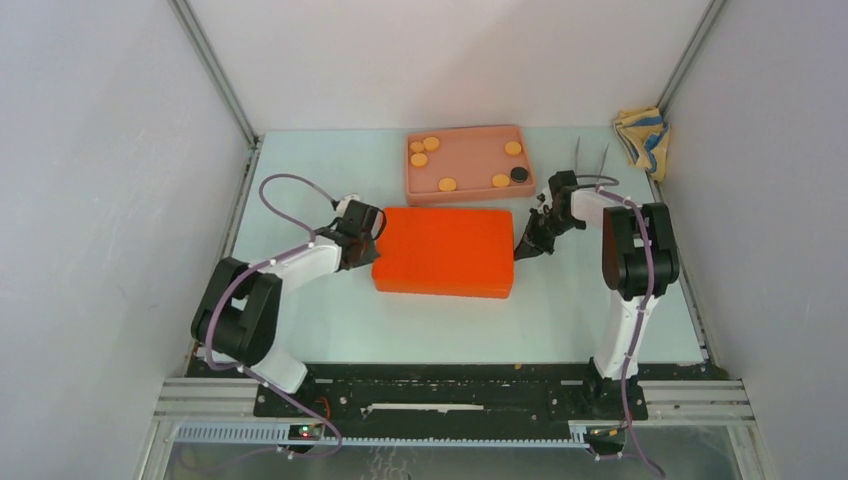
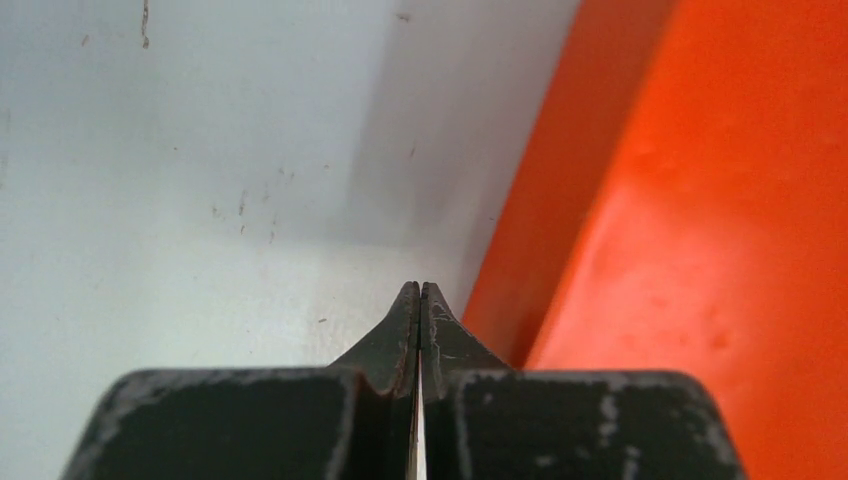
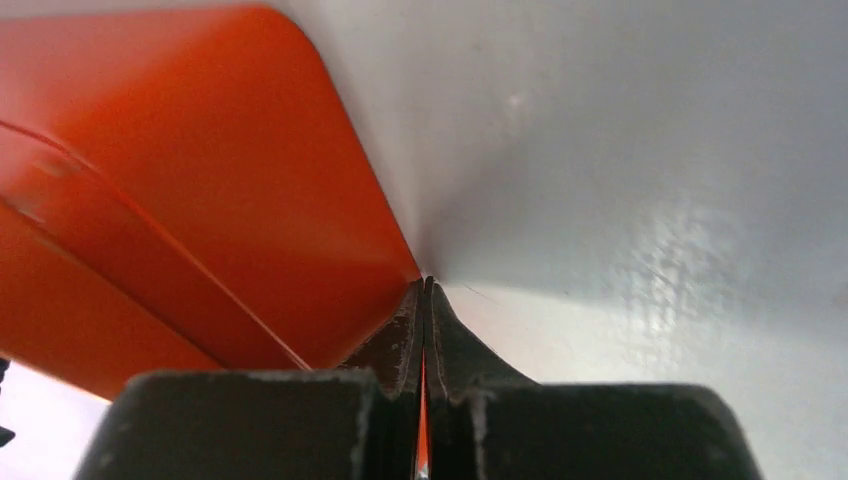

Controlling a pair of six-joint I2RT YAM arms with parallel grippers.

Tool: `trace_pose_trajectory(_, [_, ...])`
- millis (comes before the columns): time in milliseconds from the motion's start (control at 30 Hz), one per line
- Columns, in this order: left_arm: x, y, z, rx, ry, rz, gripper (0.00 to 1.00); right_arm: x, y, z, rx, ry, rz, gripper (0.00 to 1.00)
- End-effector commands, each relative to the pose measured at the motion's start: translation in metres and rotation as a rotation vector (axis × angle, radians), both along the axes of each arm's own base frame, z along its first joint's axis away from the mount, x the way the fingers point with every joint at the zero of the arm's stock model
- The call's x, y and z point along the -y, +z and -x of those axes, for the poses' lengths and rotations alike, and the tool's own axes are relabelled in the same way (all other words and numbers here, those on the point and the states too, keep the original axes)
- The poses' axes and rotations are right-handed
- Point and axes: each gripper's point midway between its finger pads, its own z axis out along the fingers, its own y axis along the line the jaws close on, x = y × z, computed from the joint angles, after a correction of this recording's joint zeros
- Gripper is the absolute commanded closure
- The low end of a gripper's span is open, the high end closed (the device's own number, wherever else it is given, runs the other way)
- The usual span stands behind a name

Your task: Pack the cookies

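Note:
Several orange cookies (image 1: 447, 184) and one black cookie (image 1: 519, 174) lie in a pink tray (image 1: 466, 131) at the back of the table. In front of the tray sits a flat orange box (image 1: 445, 250). My left gripper (image 1: 373, 246) is shut with nothing in it, low beside the box's left edge (image 2: 560, 230); its tips (image 2: 420, 290) are over bare table. My right gripper (image 1: 521, 251) is shut at the box's right edge, with its tips (image 3: 425, 285) against the orange corner (image 3: 250, 190). Orange shows through the thin slit between its fingers.
A pair of metal tweezers (image 1: 590, 160) lies on the table behind my right arm. A yellow and blue cloth (image 1: 641, 136) is bunched in the back right corner. Grey walls close in the table on the left, right and back.

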Motion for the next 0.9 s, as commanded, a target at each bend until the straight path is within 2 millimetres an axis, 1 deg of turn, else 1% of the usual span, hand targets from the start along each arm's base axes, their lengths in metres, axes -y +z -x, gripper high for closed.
trace_pose_trajectory(0, [0.045, 0.031, 0.000, 0.082, -0.089, 0.134, 1.00, -0.069, 0.041, -0.002, 0.054, 0.151, -0.286, 1.00])
trace_pose_trajectory(100, [0.051, 0.029, 0.017, 0.065, -0.108, 0.172, 1.00, -0.083, 0.051, -0.004, 0.064, 0.194, -0.316, 1.00])
trace_pose_trajectory(167, [0.055, 0.027, 0.029, 0.054, -0.119, 0.187, 1.00, -0.085, 0.052, -0.007, 0.061, 0.200, -0.322, 1.00])
trace_pose_trajectory(200, [0.056, 0.026, 0.033, 0.050, -0.124, 0.192, 1.00, -0.083, 0.051, -0.008, 0.060, 0.192, -0.308, 1.00])
trace_pose_trajectory(267, [0.053, 0.022, 0.041, 0.039, -0.118, 0.184, 1.00, -0.071, 0.043, -0.011, 0.051, 0.159, -0.256, 1.00])
trace_pose_trajectory(300, [0.044, 0.020, 0.043, 0.038, -0.094, 0.150, 1.00, -0.064, 0.038, -0.013, 0.049, 0.135, -0.221, 1.00])
trace_pose_trajectory(333, [0.031, 0.021, 0.045, 0.038, -0.058, 0.097, 1.00, -0.056, 0.035, -0.015, 0.054, 0.109, -0.194, 1.00])
trace_pose_trajectory(400, [0.002, 0.031, 0.044, 0.059, 0.021, -0.021, 1.00, -0.038, 0.030, -0.022, 0.071, 0.050, -0.124, 1.00])
trace_pose_trajectory(467, [-0.020, 0.054, 0.042, 0.112, 0.080, -0.092, 1.00, -0.016, 0.029, -0.029, 0.099, -0.003, -0.035, 1.00])
trace_pose_trajectory(533, [-0.033, 0.082, 0.040, 0.187, 0.118, -0.120, 1.00, 0.003, 0.033, -0.036, 0.130, -0.046, 0.038, 1.00])
trace_pose_trajectory(600, [-0.037, 0.107, 0.038, 0.259, 0.129, -0.109, 1.00, 0.016, 0.042, -0.041, 0.165, -0.080, 0.087, 1.00])
trace_pose_trajectory(633, [-0.034, 0.117, 0.036, 0.294, 0.111, -0.085, 1.00, 0.022, 0.046, -0.042, 0.183, -0.095, 0.115, 1.00])
trace_pose_trajectory(700, [-0.015, 0.128, 0.030, 0.348, 0.033, -0.001, 1.00, 0.030, 0.057, -0.046, 0.225, -0.115, 0.164, 1.00])
trace_pose_trajectory(767, [0.010, 0.128, 0.025, 0.373, -0.046, 0.105, 1.00, 0.031, 0.072, -0.049, 0.286, -0.117, 0.202, 1.00])
trace_pose_trajectory(800, [0.026, 0.123, 0.026, 0.363, -0.099, 0.163, 1.00, 0.030, 0.080, -0.050, 0.319, -0.109, 0.221, 1.00])
trace_pose_trajectory(833, [0.035, 0.121, 0.023, 0.365, -0.120, 0.194, 1.00, 0.029, 0.088, -0.050, 0.353, -0.101, 0.243, 1.00])
trace_pose_trajectory(867, [0.047, 0.111, 0.022, 0.346, -0.146, 0.228, 1.00, 0.028, 0.097, -0.050, 0.385, -0.093, 0.274, 1.00])
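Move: The closed cookie box lies between my hands, its ends at my fingertips: its middle is some 14 cm to the right of my left hand and about 1 cm ahead, at the same height. From my right hand it is some 14 cm to the left, 1 cm ahead and 1 cm up. The cookie tray sits about 21 cm ahead of my right hand and 10 cm left, the black cookie in it about 20 cm straight ahead. With both grippers still shut, I turn the box between them: my right hand pushes its right end forward and left about 3 cm while my left hand lifts slightly and draws back some 5 cm along its left end. Then I come away, my left hand rising steeply with its fingers tilting outward, my right backing off to the right, forward and up. ##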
